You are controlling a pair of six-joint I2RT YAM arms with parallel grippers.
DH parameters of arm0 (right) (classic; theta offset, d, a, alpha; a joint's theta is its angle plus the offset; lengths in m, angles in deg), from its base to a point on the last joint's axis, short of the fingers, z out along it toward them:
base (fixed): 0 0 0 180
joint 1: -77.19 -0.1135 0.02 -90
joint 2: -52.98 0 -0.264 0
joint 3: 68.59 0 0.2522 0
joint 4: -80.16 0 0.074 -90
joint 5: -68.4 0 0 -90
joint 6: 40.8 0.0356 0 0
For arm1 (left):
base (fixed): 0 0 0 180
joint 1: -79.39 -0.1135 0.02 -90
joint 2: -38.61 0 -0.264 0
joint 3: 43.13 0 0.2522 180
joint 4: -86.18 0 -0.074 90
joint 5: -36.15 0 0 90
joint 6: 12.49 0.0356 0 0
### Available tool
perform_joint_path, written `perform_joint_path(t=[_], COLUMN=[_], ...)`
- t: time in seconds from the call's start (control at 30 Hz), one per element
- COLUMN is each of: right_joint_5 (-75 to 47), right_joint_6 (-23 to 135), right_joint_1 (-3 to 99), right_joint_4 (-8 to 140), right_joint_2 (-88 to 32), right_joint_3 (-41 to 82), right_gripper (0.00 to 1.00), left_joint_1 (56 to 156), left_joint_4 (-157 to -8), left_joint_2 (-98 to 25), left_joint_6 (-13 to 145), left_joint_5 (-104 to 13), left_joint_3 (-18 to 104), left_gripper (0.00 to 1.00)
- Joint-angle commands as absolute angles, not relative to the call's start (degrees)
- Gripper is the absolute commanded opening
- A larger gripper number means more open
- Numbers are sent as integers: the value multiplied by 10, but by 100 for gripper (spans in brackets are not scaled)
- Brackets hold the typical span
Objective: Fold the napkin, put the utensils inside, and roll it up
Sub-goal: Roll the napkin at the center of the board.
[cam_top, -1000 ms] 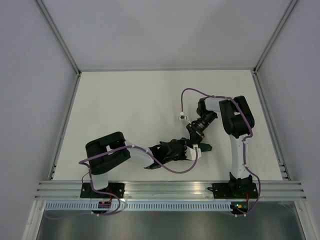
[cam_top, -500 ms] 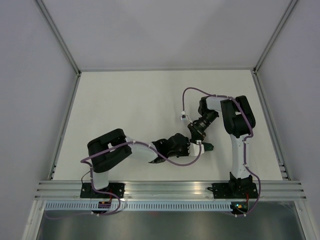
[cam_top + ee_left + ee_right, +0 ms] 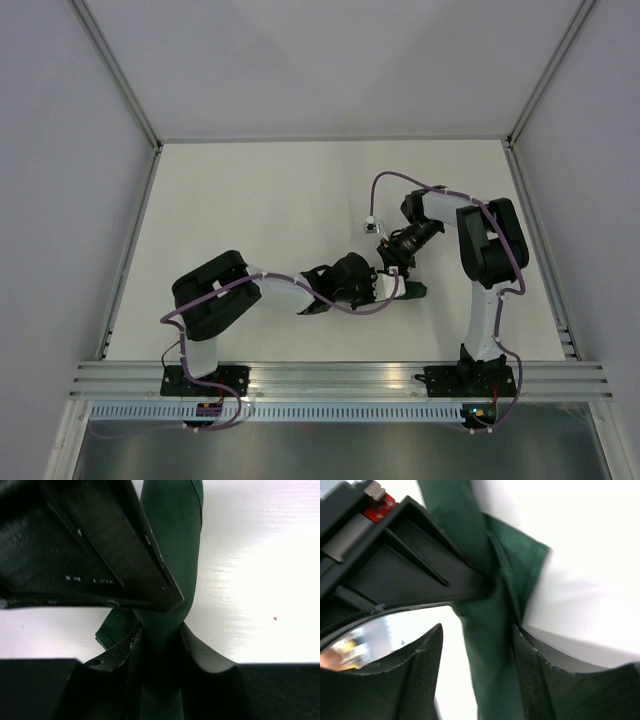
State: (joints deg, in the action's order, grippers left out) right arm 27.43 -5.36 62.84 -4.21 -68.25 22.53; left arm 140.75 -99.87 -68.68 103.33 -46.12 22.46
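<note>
The napkin (image 3: pixel 170 540) is a dark green cloth rolled into a narrow bundle on the white table. Only its end (image 3: pixel 412 292) shows from above. My left gripper (image 3: pixel 161 635) is shut on the roll, with both fingers pressed against the cloth. My right gripper (image 3: pixel 476 630) straddles the same roll (image 3: pixel 485 670) from the far side and is open. Its right finger (image 3: pixel 530 670) lies against the cloth, and there is a clear gap at its left finger (image 3: pixel 420 675). The two grippers (image 3: pixel 388 275) meet tip to tip. The utensils are hidden.
Both arms meet near the middle of the white table (image 3: pixel 260 210). The left arm's purple cable (image 3: pixel 350 308) loops close to the roll. A metal rail (image 3: pixel 340 380) runs along the near edge, and grey walls enclose the other sides.
My left gripper has turned and closed on the rolled napkin. The right gripper's jaws have spread apart off the roll, and its arm has shifted slightly right.
</note>
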Motion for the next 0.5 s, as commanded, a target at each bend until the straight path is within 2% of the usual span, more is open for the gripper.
perform_joint_path(t=[0.0,0.2,0.47], right_joint_5=[213,202,232], right_joint_6=[-14,31,88], right_joint_1=[640,649,703], right_joint_4=[126,201,281], right_joint_2=[-607,-543,-476], right_joint_3=[190,143,99], right_gripper=[64,65,65], left_joint_1=[1402,1384,1319], left_joint_4=[-926,-903,-843], left_joint_2=[-712,-711,-728], left_joint_6=[994,972,911], left_joint_5=[-422,-386,-256], left_joint_3=[228,248,302], left_gripper=[19,19,19])
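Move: The napkin roll is already in the left fingers, its middle about level with that hand point and a centimetre below. The roll's right end lies some 13 cm to the left hand's right, with a loose flap about 3 cm ahead, 1 cm to the right and 2 cm below. From the open right hand straddling the roll, the roll's middle is about 8 cm left, 1 cm back and slightly below. The right hand, fingers already open, comes free of the napkin roll and sweeps forward about 6.5 cm, drifting right and only slightly up, while its wrist tilts back some 25 degrees and turns a little clockwise. The left fingers keep their pinch and, with only about 1 cm of forward travel, roll the wrist forward about 15 degrees, the napkin turning with them. ##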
